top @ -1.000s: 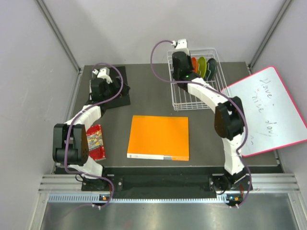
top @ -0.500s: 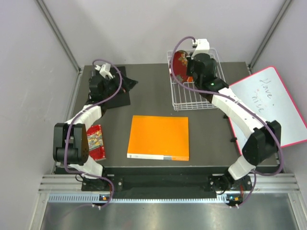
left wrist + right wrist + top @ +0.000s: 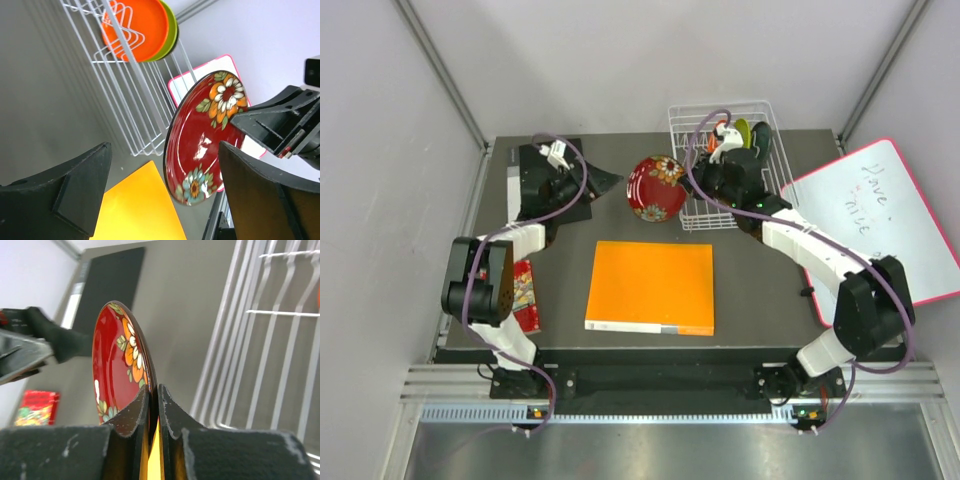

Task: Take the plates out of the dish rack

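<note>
My right gripper (image 3: 698,184) is shut on the rim of the dark red flowered plate (image 3: 657,187) and holds it on edge above the table, left of the white wire dish rack (image 3: 720,215). The right wrist view shows my pads (image 3: 140,407) pinching the plate (image 3: 117,365). My left gripper (image 3: 605,183) is open and points at the plate, which stands just beyond my fingertips (image 3: 90,170). The orange plate (image 3: 135,25) and lime green plate (image 3: 173,30) stand in the rack (image 3: 135,100). The dark grey-blue plate (image 3: 761,142) stands to the right of them.
A big flat orange square (image 3: 651,287) lies at the table's middle front. A black mat (image 3: 535,185) is at the back left, and a red packet (image 3: 520,295) lies at the left edge. A pink-edged whiteboard (image 3: 880,230) leans at the right.
My right gripper has lifted the red plate out of the rack and carried it left. My left gripper has swung right toward it.
</note>
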`<state>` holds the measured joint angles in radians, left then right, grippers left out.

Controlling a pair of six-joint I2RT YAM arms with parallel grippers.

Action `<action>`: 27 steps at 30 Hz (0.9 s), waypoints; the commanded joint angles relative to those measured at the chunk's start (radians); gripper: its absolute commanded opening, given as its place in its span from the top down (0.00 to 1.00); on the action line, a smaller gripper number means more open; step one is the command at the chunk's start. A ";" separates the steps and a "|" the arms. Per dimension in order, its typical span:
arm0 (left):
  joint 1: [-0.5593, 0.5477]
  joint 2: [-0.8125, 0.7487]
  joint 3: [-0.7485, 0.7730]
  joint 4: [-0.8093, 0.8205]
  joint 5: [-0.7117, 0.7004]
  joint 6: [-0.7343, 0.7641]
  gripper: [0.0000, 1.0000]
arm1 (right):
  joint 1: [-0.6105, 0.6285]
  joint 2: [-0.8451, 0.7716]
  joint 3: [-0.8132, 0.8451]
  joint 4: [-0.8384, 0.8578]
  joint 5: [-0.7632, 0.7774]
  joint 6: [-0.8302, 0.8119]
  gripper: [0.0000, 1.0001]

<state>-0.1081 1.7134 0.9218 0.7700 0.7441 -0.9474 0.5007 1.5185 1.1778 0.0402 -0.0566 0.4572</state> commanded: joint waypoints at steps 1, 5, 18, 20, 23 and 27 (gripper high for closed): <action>-0.031 0.018 -0.005 0.161 -0.003 -0.043 0.10 | -0.008 -0.050 -0.013 0.262 -0.120 0.135 1.00; -0.077 0.043 0.000 0.157 -0.025 -0.033 0.14 | -0.008 -0.043 -0.040 0.316 -0.147 0.176 1.00; -0.102 0.015 0.002 0.031 -0.100 0.063 1.00 | -0.010 -0.034 -0.030 0.306 -0.151 0.152 0.95; -0.096 -0.009 0.014 -0.039 -0.143 0.099 1.00 | -0.016 -0.035 -0.018 0.267 -0.140 0.118 0.73; -0.039 -0.009 0.023 -0.084 -0.190 0.105 1.00 | -0.043 -0.047 0.012 0.195 -0.097 0.080 0.41; 0.059 0.038 0.057 -0.054 -0.144 0.055 1.00 | -0.116 -0.066 0.026 0.142 -0.106 0.044 0.34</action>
<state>-0.1459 1.7393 0.9211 0.6983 0.6373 -0.8940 0.4526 1.5177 1.1347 0.1852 -0.1646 0.5545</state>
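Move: The red plate, still pinched by the right hand at its right rim, has its middle about 10 cm right of the open left hand, 2 back and 2 lower; from the right hand it lies some 6 cm left, 1 back and 4 below. The dish rack sits about 12 cm right of the right hand, 5 farther out and 14 lower; the orange folder lies some 24 cm back, 7 left and 20 below it. Left hand reaches about 5 cm right, pinches the plate's edge, and draws it left as right fingers open. ##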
